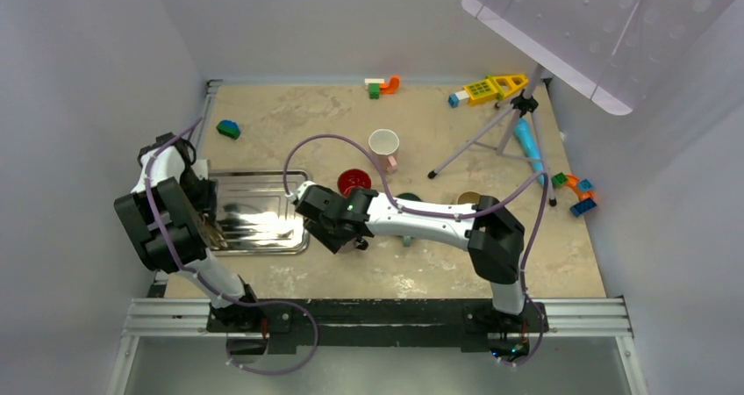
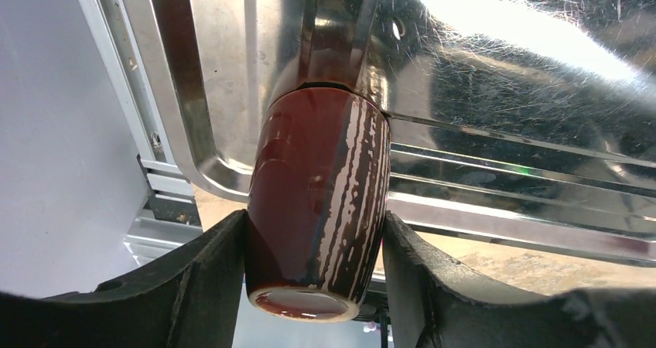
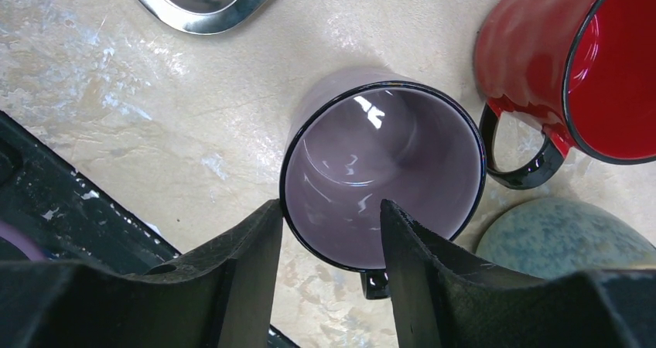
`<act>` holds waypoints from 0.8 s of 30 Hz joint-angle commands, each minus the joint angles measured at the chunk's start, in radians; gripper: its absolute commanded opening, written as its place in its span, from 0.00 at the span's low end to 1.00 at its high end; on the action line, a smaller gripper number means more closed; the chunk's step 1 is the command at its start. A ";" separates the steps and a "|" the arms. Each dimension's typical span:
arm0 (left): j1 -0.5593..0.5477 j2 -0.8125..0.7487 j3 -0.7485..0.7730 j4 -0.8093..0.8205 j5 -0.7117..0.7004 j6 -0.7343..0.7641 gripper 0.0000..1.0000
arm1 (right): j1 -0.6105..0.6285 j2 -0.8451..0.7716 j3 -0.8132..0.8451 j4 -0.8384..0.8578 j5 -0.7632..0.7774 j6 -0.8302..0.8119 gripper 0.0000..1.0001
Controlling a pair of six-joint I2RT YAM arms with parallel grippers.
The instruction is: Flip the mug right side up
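A brown mug with cream streaks (image 2: 317,201) sits in the steel tray (image 2: 495,170) with its rim against the tray floor and its base towards the left wrist camera. My left gripper (image 2: 313,218) is shut on it, one finger pressing each side of its body. In the top view that gripper (image 1: 213,233) is at the tray's left edge and covers the mug. My right gripper (image 3: 329,209) is open over an upright lilac mug (image 3: 387,155). It straddles the near rim, with one finger outside and one inside.
A red mug (image 3: 541,54) stands upright just beyond the lilac one, next to a blue-green round object (image 3: 565,240). A white mug (image 1: 383,145), a tripod (image 1: 500,127) and toy blocks (image 1: 487,88) sit farther back. The tray's corner (image 3: 201,0) is close to the right gripper.
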 commanded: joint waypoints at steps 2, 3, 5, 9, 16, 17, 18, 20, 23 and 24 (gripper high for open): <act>-0.002 -0.019 0.014 -0.021 0.060 0.017 0.00 | -0.001 -0.049 0.060 -0.027 0.050 0.002 0.52; -0.001 -0.025 0.026 -0.035 0.079 0.017 0.00 | -0.001 -0.053 0.069 -0.035 0.057 0.000 0.52; -0.001 -0.043 0.057 -0.065 0.156 0.011 0.00 | -0.001 -0.061 0.093 -0.059 0.071 -0.002 0.53; -0.018 -0.096 0.135 -0.126 0.285 -0.007 0.00 | -0.001 -0.103 0.129 -0.085 0.077 -0.006 0.54; -0.037 -0.101 0.258 -0.238 0.499 -0.022 0.00 | -0.002 -0.210 0.120 0.005 0.054 -0.030 0.68; -0.043 -0.109 0.282 -0.258 0.553 -0.023 0.00 | -0.004 -0.224 0.125 0.026 0.038 -0.033 0.72; -0.050 -0.122 0.310 -0.285 0.605 -0.029 0.00 | -0.008 -0.239 0.131 0.053 0.018 -0.037 0.75; -0.066 -0.141 0.380 -0.328 0.744 -0.044 0.00 | -0.043 -0.270 0.146 0.121 -0.097 -0.032 0.77; -0.091 -0.157 0.504 -0.388 0.907 -0.073 0.00 | -0.139 -0.330 0.110 0.312 -0.336 0.058 0.77; -0.102 -0.162 0.553 -0.401 0.950 -0.083 0.00 | -0.181 -0.352 0.072 0.407 -0.424 0.110 0.77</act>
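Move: About 32 cm to the right of the left hand and 3 cm back stands the upright purple mug, with the red mug roughly 33 cm right and 7 cm ahead; the tray's middle is some 11 cm right, 8 cm below. From the right hand, the upside-down brown mug held by the left hand lies about 31 cm left, 4 cm ahead; the purple mug is 2 cm ahead, 1 cm right and 8 cm below, and the teal mug 5 cm ahead, 16 cm right. Lifting the brown mug it still grips, the left hand climbs about 13 cm while going right and forward, towards the upright mugs, its fingers swinging out to the right and forward by some 35 degrees. Meanwhile the right hand rises about 16 cm, nearly straight up away from the purple mug, opening its fingers wider and, late on, swinging their tips left towards the left hand. ##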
